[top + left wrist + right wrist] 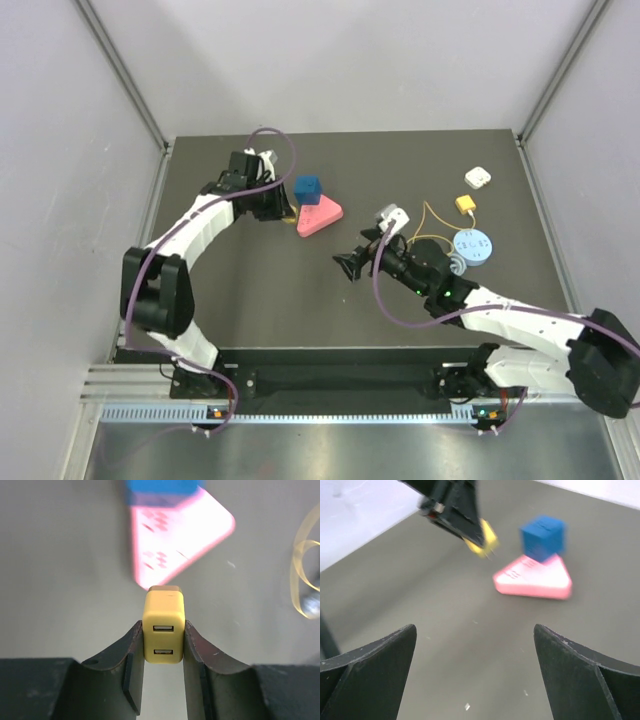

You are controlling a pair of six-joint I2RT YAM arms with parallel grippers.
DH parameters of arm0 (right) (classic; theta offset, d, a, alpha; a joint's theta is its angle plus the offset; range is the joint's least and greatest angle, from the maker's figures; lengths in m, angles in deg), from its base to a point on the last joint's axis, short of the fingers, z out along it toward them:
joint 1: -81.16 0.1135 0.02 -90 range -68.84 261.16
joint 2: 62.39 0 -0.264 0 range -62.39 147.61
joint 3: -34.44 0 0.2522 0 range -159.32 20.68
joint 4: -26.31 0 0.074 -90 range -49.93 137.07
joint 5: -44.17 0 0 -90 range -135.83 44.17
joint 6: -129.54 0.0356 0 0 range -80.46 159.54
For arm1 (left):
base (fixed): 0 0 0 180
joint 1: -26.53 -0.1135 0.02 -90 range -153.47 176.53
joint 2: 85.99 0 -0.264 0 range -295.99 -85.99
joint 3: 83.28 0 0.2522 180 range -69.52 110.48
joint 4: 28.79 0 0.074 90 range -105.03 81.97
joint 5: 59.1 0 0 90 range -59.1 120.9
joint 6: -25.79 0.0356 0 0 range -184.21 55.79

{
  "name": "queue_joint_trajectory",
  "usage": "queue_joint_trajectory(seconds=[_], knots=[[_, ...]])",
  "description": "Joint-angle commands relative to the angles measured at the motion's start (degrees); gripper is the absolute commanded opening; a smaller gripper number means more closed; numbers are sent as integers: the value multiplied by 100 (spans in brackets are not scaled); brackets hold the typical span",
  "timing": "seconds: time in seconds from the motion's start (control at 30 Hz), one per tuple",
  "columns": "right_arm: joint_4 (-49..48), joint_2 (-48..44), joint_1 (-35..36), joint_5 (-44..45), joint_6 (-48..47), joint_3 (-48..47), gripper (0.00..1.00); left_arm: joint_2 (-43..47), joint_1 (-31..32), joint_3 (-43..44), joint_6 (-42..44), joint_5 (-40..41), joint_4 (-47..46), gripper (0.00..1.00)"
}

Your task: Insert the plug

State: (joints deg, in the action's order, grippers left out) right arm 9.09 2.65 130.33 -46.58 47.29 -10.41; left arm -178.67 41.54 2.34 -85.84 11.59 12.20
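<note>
A small yellow connector lies at the table's right, and its thin yellow wire loops toward the right arm. No gripper touches that connector. My left gripper is shut on the plug, a yellow block with two prongs on its face, held just left of a pink triangular piece. In the right wrist view the yellow block hangs above the table with small prongs showing. My right gripper stands wide open and empty over the middle of the table.
A blue cube rests on the pink piece's far edge. A small white block sits at the back right. A light-blue round disc lies by the right arm. Grey walls enclose the table.
</note>
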Motion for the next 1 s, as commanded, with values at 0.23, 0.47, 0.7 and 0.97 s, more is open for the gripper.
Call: queue_joint_trajectory(seconds=[0.23,0.47,0.7,0.97], knots=[[1235,-1432,-925,1122,869,586,100,-935,468,971,396,1184,-489,0],[1534,-1713,-1313,981,851,560,100,-1304,846,953,353,1544,-560,0],[1700,-1942,-1498,919,790,552,100,-1594,872,1286,238,1860,-104,0],[1718,-1942,-1568,840,860,569,99,-1683,873,1375,203,1712,37,0]])
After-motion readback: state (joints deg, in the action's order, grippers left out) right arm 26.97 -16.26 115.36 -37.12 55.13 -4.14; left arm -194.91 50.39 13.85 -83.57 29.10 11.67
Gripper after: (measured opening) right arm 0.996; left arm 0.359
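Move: The near socket of the pink strip lies about 6 cm ahead of my left hand, 5 cm to its right and some 10 cm below it; this hand already holds the yellow plug. The strip's middle is roughly 8 cm ahead and 9 cm right, and the blue cube on the strip's far edge is about 13 cm ahead and 5 cm right. From my empty right hand that socket is some 18 cm ahead, 8 cm left and 17 cm below. Keeping my grip on the plug, I carry it with my left hand forward, then right and down, to the strip's near socket, finally creeping forward about 1 cm with hardly any sinking; I tip the fingers some 15 degrees steeper on the way, and the prongs seem to come against the strip. My open right hand swings clear, about 13 cm right and slightly forward, turning clockwise. ##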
